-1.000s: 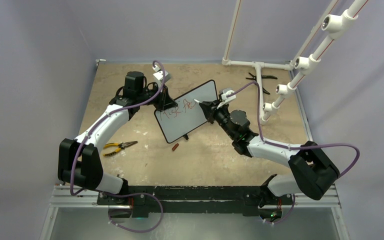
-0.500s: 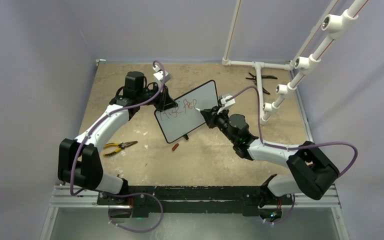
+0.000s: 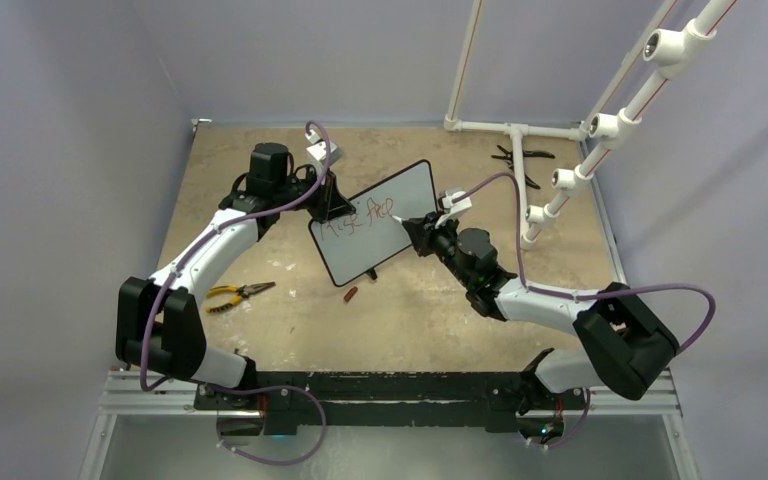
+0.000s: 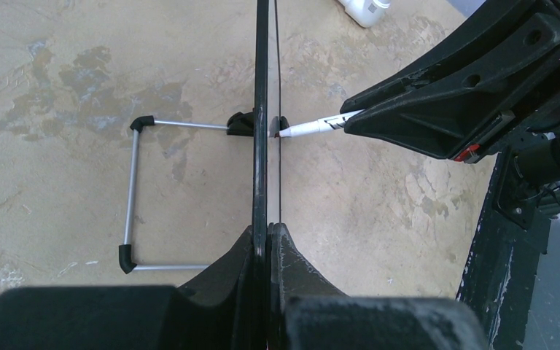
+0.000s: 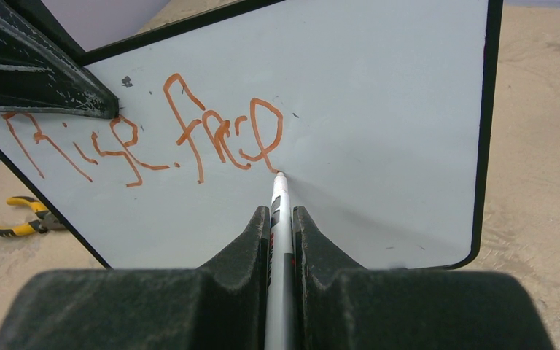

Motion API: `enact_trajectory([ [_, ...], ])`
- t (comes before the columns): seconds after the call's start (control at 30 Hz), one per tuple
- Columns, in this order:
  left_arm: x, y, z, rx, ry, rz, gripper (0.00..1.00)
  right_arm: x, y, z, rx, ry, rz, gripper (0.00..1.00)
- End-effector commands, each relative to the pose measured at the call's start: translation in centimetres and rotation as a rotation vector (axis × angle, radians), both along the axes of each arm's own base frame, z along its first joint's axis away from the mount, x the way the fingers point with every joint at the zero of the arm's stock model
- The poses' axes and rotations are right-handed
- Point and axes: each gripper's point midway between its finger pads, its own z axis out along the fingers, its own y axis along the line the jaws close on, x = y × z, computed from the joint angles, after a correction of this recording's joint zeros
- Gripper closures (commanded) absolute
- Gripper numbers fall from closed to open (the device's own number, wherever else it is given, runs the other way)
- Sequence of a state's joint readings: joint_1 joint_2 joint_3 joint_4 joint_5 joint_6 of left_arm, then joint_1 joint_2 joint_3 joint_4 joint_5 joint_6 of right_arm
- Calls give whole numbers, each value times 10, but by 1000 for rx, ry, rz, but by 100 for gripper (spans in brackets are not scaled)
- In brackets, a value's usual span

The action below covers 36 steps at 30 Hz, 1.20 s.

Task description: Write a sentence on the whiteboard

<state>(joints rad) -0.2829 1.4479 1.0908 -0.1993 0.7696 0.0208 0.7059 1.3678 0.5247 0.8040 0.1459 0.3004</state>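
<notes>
The whiteboard [image 3: 405, 192] stands tilted on the table, its top left edge pinched by my left gripper [image 3: 332, 206], which is shut on it. From the left wrist the whiteboard [image 4: 261, 109] shows edge-on between the shut left gripper [image 4: 268, 230]. My right gripper [image 5: 281, 211] is shut on a white marker [image 5: 278, 193]. The marker's tip touches the whiteboard [image 5: 379, 109] just below the last red letter. The sentence [image 5: 153, 138] is one line of red handwriting across the board's upper left. From above, the right gripper [image 3: 415, 225] sits at the board's right side.
Yellow-handled pliers [image 3: 238, 294] lie on the table left of the board, and a small red cap [image 3: 351, 294] lies in front of it. Black pliers [image 3: 515, 155] and white pipes [image 3: 520, 190] are at the back right. A wire stand [image 4: 133, 197] props the board behind.
My right arm has shifted slightly nearer and down along the board with the marker, and the red writing has gained a letter. The left arm and the board have not moved.
</notes>
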Motion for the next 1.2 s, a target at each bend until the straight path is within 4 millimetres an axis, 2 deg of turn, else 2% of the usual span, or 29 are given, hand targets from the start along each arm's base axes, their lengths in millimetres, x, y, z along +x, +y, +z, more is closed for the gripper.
enact_trajectory([
  [0.0,-10,0,-15,33,34,-19,100,10,-6,17,24,-24,-60,100],
  [0.27,-6,2,-16,46,27,5,100,3,-6,30,41,-60,-31,100],
  [0.4,-4,3,-15,46,23,18,100,-10,-2,43,43,-127,43,100],
  [0.5,-2,3,-13,43,19,26,95,-18,-1,48,48,-147,81,100],
  [0.57,-2,1,-11,41,12,29,88,-21,-2,51,50,-157,87,100],
  [0.67,1,-1,-6,33,-6,37,70,-23,-6,57,53,-175,92,100],
  [0.8,9,-1,7,27,-46,59,54,-22,-13,66,68,-195,95,100],
  [0.9,13,-3,20,6,-61,80,37,-21,-19,68,70,-204,99,100],
  [0.93,15,-3,22,3,-66,87,27,-20,-20,68,69,-204,99,100],
  [1.0,20,-3,29,2,-83,100,21,-19,-24,69,70,-209,97,100],
  [1.03,22,-4,32,4,-89,106,15,-18,-25,69,72,-210,97,100],
  [1.17,34,-11,43,17,-116,123,9,-14,-31,69,69,-213,86,100],
])
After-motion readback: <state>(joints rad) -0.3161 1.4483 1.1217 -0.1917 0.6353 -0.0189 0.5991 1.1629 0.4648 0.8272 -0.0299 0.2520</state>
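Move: The right hand holds the marker with its tip at the last letter's tail, about 5 cm ahead and 3 left. The whiteboard's middle lies some 3 cm ahead, 7 left and about level; the red marker cap is 11 back, 13 left and 17 below. From the left hand, gripping the top edge, that middle is about 2 cm back, 6 right and 4 below; the pliers lie 17 back, 24 left, 20 below. The marker tip leaves the board as the right hand, after a brief hold, rises about 6 cm, drawing back 1.5 to 2 cm and then shifting some 3 cm right, its fingers tilting up roughly 10 degrees with the grip kept. The left fingers open wide from their pinch on the top edge and stay astride the board while that hand eases 1.5 cm forward. ##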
